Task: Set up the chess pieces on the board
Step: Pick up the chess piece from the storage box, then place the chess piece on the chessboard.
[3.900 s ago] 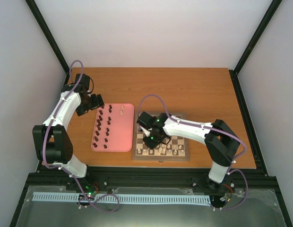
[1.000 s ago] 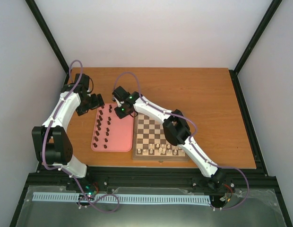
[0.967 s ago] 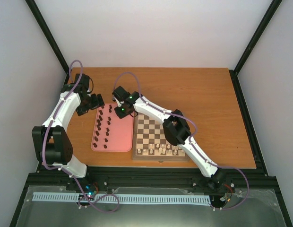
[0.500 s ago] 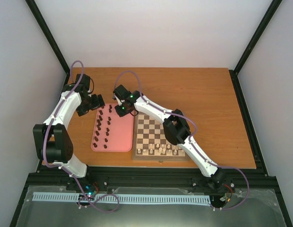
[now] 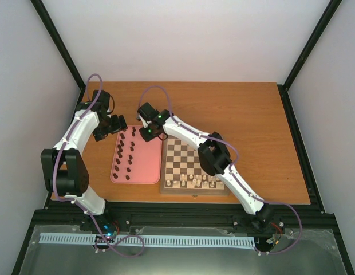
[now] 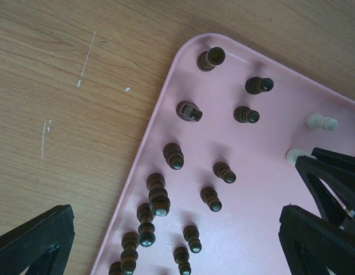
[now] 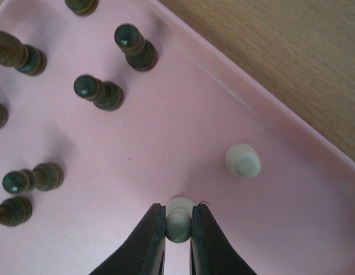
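Observation:
Over the far right corner of the pink tray (image 5: pixel 137 172), my right gripper (image 5: pixel 148 134) (image 7: pixel 178 222) is shut on a cream-white chess piece (image 7: pixel 179 224) that still stands on the tray floor. A second white piece (image 7: pixel 243 160) stands just beside it, untouched. Several dark brown pieces (image 5: pixel 125 154) (image 6: pixel 157 197) stand on the tray's left half. My left gripper (image 5: pixel 117 124) (image 6: pixel 176 232) hovers open above the tray's far left corner with nothing between its fingers. The board (image 5: pixel 194 150) lies right of the tray, with several white pieces (image 5: pixel 192 183) on its near rows.
The tray's raised rim (image 7: pixel 263 117) runs close behind the held piece, with bare wooden table (image 7: pixel 292 51) beyond it. Dark pieces (image 7: pixel 135 47) stand left of my right gripper. My right arm (image 5: pixel 215 156) stretches across the board. In the left wrist view, a white piece (image 6: pixel 320 121) stands upright.
My right gripper, earlier over the board, reached the tray's far right corner and over the last second its jaws closed onto the white piece. The left arm has barely moved.

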Action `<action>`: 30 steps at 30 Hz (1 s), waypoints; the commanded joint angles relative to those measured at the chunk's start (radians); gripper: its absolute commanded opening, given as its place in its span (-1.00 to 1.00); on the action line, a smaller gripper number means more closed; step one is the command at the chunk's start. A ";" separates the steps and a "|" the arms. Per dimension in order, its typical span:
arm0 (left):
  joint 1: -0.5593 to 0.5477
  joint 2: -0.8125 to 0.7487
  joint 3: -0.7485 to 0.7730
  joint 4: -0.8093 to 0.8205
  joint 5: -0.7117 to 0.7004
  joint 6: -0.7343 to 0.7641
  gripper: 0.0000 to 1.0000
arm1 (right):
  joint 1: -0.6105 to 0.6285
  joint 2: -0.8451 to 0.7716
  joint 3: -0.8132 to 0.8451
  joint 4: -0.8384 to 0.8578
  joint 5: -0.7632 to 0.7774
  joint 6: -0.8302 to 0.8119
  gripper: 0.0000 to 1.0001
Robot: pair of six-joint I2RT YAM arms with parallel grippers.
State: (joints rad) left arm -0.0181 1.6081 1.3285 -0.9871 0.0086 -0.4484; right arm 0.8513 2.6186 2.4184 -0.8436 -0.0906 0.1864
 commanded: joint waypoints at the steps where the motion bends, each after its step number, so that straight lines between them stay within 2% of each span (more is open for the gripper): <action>1: -0.003 0.001 0.031 0.009 0.006 0.005 0.99 | -0.004 -0.121 -0.057 0.005 -0.009 -0.030 -0.82; 9: -0.003 -0.016 0.027 0.007 -0.002 0.006 0.99 | 0.031 -0.402 -0.332 0.003 0.004 -0.054 -0.83; 14: -0.003 -0.025 0.024 0.006 -0.008 0.006 0.99 | 0.064 -0.651 -0.677 0.027 0.006 -0.022 -0.83; 19: -0.003 -0.026 0.022 0.010 -0.008 0.005 0.99 | 0.093 -0.830 -0.951 0.033 0.022 0.028 -0.82; 23: -0.003 -0.020 0.033 0.005 -0.017 0.005 0.99 | 0.131 -0.900 -1.066 0.040 0.028 0.048 -0.82; 30: -0.003 -0.035 0.030 0.001 -0.032 0.010 0.99 | 0.184 -0.940 -1.168 0.058 0.014 0.097 -0.82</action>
State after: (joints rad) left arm -0.0181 1.6054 1.3289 -0.9874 -0.0059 -0.4480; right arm 1.0142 1.7317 1.2858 -0.8165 -0.0811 0.2405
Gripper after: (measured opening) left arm 0.998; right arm 0.104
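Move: The right hand already pinches a white pawn standing in the pink tray; the empty second-row square it is bound for lies about 20 cm back and 15 cm to its right, roughly 1 cm lower. Beside that square, the nearest placed pawn is 20 cm back and 19 cm right, the corner rook 23 cm back and 11 cm right. The tray's last white pawn stands some 3 cm straight ahead. From the left hand, the square is about 15 cm back, 28 cm right, 11 cm below. Back and to the right in an arc, about 21 cm and 15 cm, the right hand lifts the pinched white pawn out of the tray, rising some 11 cm before sinking about 7 cm towards the empty second-row square at the board's near-left corner. The fingers keep their hold while the wrist tips by 10 to 15 degrees to point more steeply down. ##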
